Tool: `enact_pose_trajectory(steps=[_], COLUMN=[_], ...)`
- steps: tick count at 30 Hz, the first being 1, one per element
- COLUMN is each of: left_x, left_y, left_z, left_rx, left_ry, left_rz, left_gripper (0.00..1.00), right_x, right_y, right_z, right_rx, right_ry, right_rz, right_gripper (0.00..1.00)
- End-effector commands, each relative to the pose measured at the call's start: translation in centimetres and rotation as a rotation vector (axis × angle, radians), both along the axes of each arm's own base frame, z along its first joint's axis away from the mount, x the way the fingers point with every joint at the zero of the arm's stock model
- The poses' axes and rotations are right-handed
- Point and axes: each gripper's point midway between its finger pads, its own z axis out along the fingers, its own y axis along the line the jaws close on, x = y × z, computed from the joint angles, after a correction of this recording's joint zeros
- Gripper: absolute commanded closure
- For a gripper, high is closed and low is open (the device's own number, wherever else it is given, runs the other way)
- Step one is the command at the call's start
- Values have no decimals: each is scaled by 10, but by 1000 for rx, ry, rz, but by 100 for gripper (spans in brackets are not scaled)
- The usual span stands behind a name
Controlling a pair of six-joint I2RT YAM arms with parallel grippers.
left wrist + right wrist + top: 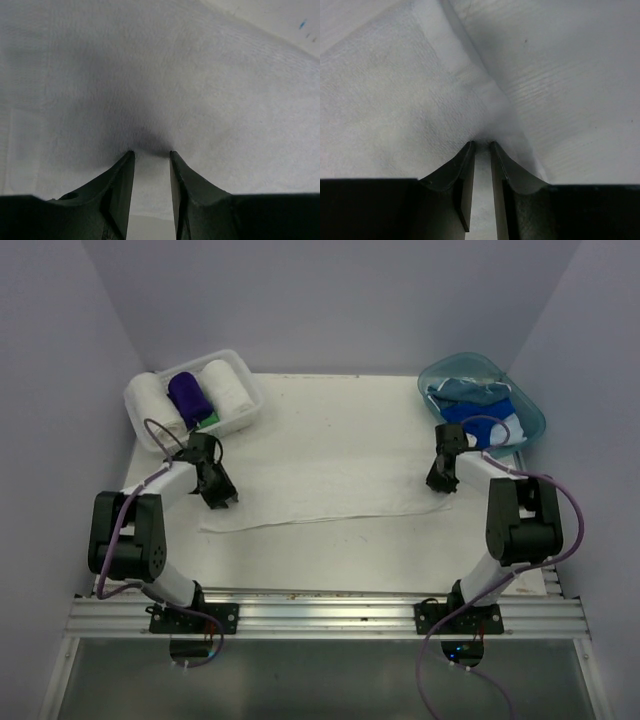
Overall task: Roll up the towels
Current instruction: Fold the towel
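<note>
A large white towel lies spread flat as a long strip across the middle of the table. My left gripper is down on the strip's left end. In the left wrist view white cloth fills the frame, and the gripper is shut on a fold of it. My right gripper is at the strip's right end. In the right wrist view it pinches a raised ridge of the towel between nearly closed jaws.
A white lattice basket at the back left holds two rolled white towels, a rolled purple one and a bit of green. A teal tub at the back right holds crumpled blue cloths. Walls close in on both sides.
</note>
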Motion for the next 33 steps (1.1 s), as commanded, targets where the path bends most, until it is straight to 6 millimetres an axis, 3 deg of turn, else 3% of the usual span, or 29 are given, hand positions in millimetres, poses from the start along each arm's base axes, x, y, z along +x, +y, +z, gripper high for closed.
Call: enact_pose_trajectory(steps=[1, 4, 9, 14, 17, 21, 27, 29, 33], left_x=[-2, -2, -9, -7, -3, 1, 1, 2, 2], left_y=[15, 25, 69, 97, 92, 83, 79, 77, 76], left_z=[-10, -13, -14, 9, 21, 29, 28, 27, 25], left_rx=[28, 39, 81, 111, 81, 38, 17, 9, 4], left_ry=[35, 47, 90, 32, -13, -50, -51, -50, -51], left_rz=[55, 70, 177, 233, 222, 210, 196, 188, 183], left_gripper=[62, 62, 62, 62, 62, 62, 62, 62, 62], right_x=[-36, -58, -83, -91, -95, -106, -115, -110, -107], right_y=[13, 27, 52, 46, 39, 34, 59, 73, 78], right_z=[-11, -12, -3, 23, 42, 50, 38, 38, 29], right_rx=[60, 99, 148, 120, 90, 81, 218, 286, 309], right_ry=[53, 59, 54, 11, -33, -36, -48, -85, -72], right_rz=[18, 47, 102, 115, 109, 88, 149, 194, 199], right_gripper=[75, 74, 74, 73, 72, 68, 38, 33, 30])
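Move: Both half-shut grippers already touch the white towel lying flat across the table, which is about 1 cm below their hand points. From the right one, the towel's near right corner lies some 5 cm back and 3 cm right, and the blue basket's middle about 25 cm ahead and 12 cm right. From the left one, the towel's near left corner is roughly 8 cm back and 6 cm left, with the white basket 28 cm ahead and 7 cm left. Drag the towel's right end back and left about 8 cm with the right fingertips, then lift them off, open wide, and come back and down over its near right corner so the fingers straddle it. Meanwhile press the left fingertips down on the towel and sweep them about 8 cm left, turning counter-clockwise, then raise them slightly. ##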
